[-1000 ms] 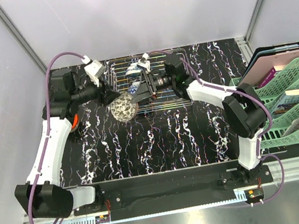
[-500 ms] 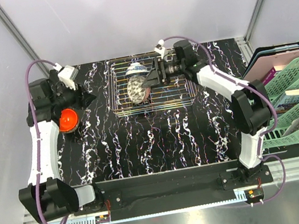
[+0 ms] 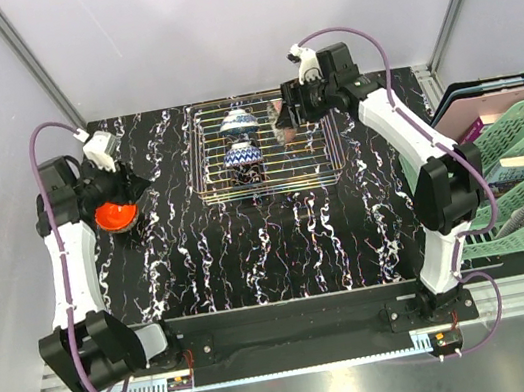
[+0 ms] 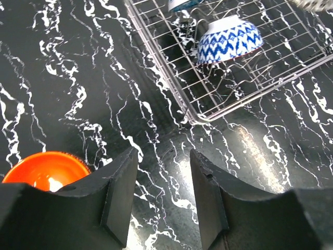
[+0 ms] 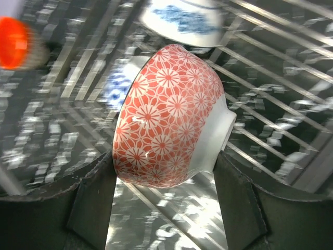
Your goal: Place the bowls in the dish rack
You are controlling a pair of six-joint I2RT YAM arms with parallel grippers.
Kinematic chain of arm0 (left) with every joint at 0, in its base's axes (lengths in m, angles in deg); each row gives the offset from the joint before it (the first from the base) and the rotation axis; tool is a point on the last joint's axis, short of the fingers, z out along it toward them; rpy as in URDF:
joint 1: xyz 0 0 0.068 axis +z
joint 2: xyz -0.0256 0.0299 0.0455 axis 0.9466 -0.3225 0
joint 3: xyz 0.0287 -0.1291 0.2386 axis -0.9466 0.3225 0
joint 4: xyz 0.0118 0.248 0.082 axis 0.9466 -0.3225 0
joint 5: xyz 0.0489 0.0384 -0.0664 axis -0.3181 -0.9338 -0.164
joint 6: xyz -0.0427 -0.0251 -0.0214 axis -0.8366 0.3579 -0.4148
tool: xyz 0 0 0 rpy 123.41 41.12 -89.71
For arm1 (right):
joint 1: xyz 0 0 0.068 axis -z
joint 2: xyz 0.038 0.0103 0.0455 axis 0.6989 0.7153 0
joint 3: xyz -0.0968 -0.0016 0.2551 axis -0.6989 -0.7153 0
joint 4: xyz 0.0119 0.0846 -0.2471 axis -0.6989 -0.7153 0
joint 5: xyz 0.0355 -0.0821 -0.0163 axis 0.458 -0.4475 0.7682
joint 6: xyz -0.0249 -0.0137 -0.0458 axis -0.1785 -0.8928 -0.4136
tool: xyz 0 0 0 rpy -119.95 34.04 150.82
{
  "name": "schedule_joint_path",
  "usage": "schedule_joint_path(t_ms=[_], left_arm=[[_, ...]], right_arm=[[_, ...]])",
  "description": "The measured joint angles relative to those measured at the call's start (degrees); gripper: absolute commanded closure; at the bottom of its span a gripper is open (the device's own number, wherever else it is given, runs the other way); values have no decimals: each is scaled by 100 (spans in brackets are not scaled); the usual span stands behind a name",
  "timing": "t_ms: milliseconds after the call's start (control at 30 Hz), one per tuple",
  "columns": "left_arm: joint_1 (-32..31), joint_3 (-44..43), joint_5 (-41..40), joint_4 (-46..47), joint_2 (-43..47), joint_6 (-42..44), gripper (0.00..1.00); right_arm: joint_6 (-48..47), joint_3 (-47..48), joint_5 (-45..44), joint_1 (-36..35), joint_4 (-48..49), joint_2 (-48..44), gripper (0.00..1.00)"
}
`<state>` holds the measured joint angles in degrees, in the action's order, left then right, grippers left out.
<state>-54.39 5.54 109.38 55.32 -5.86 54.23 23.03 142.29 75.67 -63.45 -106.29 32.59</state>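
The wire dish rack [image 3: 310, 152] sits at the back centre of the table. Two blue-and-white bowls [image 3: 237, 122] [image 3: 243, 156] stand on edge in it. My right gripper [image 3: 283, 123] is over the rack's right half, shut on a red floral bowl [image 5: 166, 114] held on its side above the wires [image 5: 270, 120]. An orange bowl [image 3: 115, 216] sits on the table at the left. My left gripper [image 3: 135, 188] is open and empty just right of it. The left wrist view shows the orange bowl [image 4: 44, 169], the rack corner [image 4: 195, 117] and the zigzag blue bowl [image 4: 229, 39].
Green stacked plastic trays [image 3: 523, 180] with papers and folders stand at the right edge. Frame posts and white walls close in the back and sides. The black marbled tabletop [image 3: 281, 243] lies in front of the rack.
My right gripper carried the red floral bowl from the rack's front left across to its right back. My left gripper drew back left from the rack to beside the orange bowl.
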Motion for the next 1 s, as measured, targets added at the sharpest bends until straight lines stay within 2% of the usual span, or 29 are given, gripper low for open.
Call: schedule_joint_path(t_ms=[300,733,1000], left_arm=[[291,293,15,-63,184,129,52],[949,496,267,-74,321,179,53],[1145,562,511,-72,343,179,53]], right_arm=[[-1274,166,-1580,0,-505,72,100],[-2308,931,-2653,-28,-564,1261,100],[-2865,1375,-3191,-201,-557,1773,100]])
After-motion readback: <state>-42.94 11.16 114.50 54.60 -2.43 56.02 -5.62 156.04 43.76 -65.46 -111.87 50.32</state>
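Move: The red-flowered bowl is already in the right hand; its free place, in the dish rack's right part, lies about 10 cm ahead, 8 cm right and 14 cm below. From that hand the zigzag bowl stands 16 cm left and 2 cm ahead, the blue-flowered bowl 15 cm left and 12 cm ahead, both some 15 cm below. From the left hand, the orange bowl lies 15 cm left, 2 cm ahead and 21 cm below. The right hand keeps its pinch on the red-flowered bowl, swings right and then forward and down, about 9 cm forward, 9 cm down and 7 cm right in all, while its wrist rolls some 40 degrees so the left-pointing fingers come to point mostly down over the rack's right part. Meanwhile the empty left hand, fingers still part open, eases about 5 cm left and a little back and down towards the orange bowl. ##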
